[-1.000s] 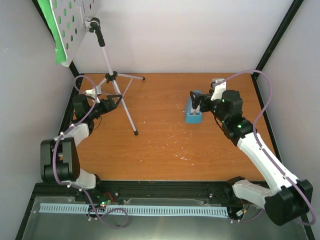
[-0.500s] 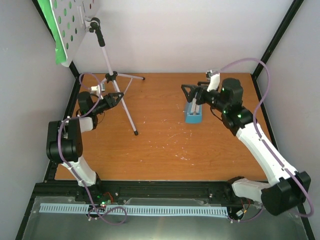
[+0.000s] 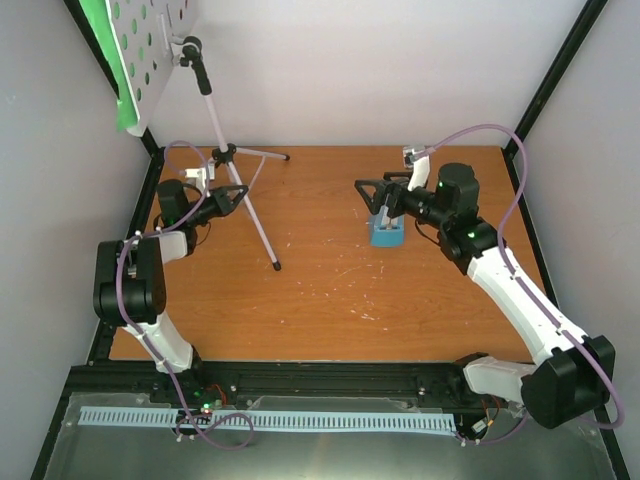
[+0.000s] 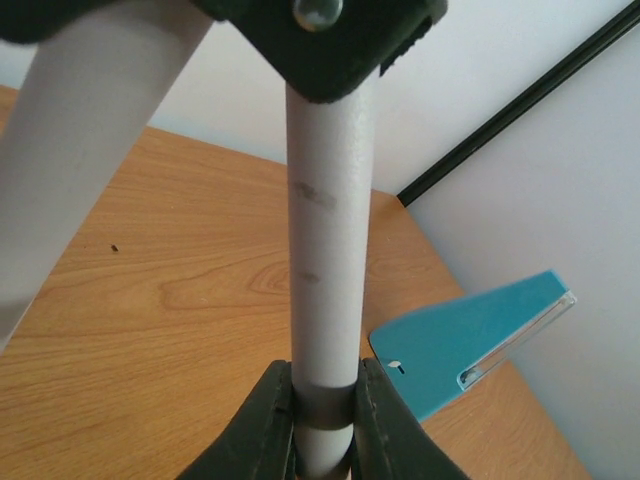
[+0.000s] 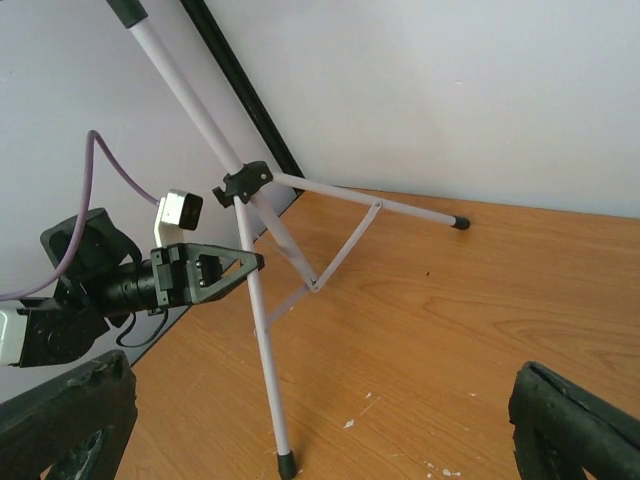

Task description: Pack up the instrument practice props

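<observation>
The silver tripod music stand (image 3: 215, 110) stands at the back left, its grey perforated tray (image 3: 150, 45) at the top left with a green page (image 3: 108, 40) behind it. No red page shows. My left gripper (image 3: 238, 194) is shut on the stand's front leg (image 4: 325, 260), fingers (image 4: 265, 420) pressed on both sides. The blue metronome (image 3: 387, 231) stands upright right of centre and also shows in the left wrist view (image 4: 470, 340). My right gripper (image 3: 372, 196) is open and empty just above and left of the metronome, facing the stand (image 5: 262, 330).
The wooden table (image 3: 340, 300) is bounded by grey walls and black frame posts (image 3: 550, 80). The stand's back-right leg (image 3: 262, 153) reaches toward the rear wall. The front leg's foot (image 3: 277, 266) rests on the table. Purple cables loop over both arms.
My right gripper has let go of the metronome, opened, and moved up and left. My left arm's elbow has risen while still holding the leg; the leg's foot shifted slightly right.
</observation>
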You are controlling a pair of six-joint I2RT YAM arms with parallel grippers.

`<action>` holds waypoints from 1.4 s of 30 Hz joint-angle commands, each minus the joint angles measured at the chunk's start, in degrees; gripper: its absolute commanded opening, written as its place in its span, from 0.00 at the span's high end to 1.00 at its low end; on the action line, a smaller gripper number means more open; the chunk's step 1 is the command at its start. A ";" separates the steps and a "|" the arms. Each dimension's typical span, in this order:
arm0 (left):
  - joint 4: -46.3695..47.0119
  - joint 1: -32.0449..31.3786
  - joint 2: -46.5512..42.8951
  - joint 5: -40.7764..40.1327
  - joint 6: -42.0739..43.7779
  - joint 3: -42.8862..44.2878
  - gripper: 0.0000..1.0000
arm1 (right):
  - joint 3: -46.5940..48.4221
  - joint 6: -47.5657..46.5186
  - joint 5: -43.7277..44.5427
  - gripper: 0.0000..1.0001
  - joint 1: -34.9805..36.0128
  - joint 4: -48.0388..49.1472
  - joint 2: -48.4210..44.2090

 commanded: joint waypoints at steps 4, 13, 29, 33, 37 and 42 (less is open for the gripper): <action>-4.67 -0.70 -9.16 -4.55 3.71 -6.07 1.00 | -2.30 -3.63 -0.10 0.00 -0.21 -0.83 -3.37; -12.27 -15.58 -32.53 -30.67 -5.59 -19.44 1.00 | -8.86 -3.25 0.62 0.00 -0.15 3.14 -6.89; 3.14 -40.49 -15.69 -46.70 -16.19 -10.93 0.83 | -13.24 -2.90 2.76 0.00 -0.19 3.45 -10.65; 4.14 -40.94 -15.82 -45.17 -15.77 -11.76 0.32 | -13.90 -3.36 2.27 0.00 -0.15 4.06 -11.49; -3.09 -40.86 -26.50 -48.44 -10.74 -15.91 0.13 | -14.28 -4.56 0.91 0.00 -0.14 5.19 -11.70; -26.22 -38.46 -45.77 -53.52 -0.64 -17.43 0.03 | -15.45 -5.55 -1.17 0.00 -0.14 7.94 -11.31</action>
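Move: Roughly 34 cm to the right of the left hand, about level with it in reach and 8 cm lower, stands the metronome, with open table between. The left hand already grips one leg of the music stand; the stand's leg hub is about 2 cm farther out, 4 cm left and 9 cm above, the leg's foot 7 cm back, 6 cm right and 18 cm below. From the right hand the metronome is some 12 cm ahead, 8 cm right and 23 cm down; the gripped leg is 12 cm ahead, 26 cm left and 15 cm below. Keeping its pinch on the music stand's leg, the left hand drags the stand level over the table, first back about 11 cm while curving right, then on rightwards towards the metronome, some 17 cm right in all. There the fingers open wide, let go of the leg, and the hand backs off, rising about 5 cm. The open, empty right hand eases some 5 cm back and down. ##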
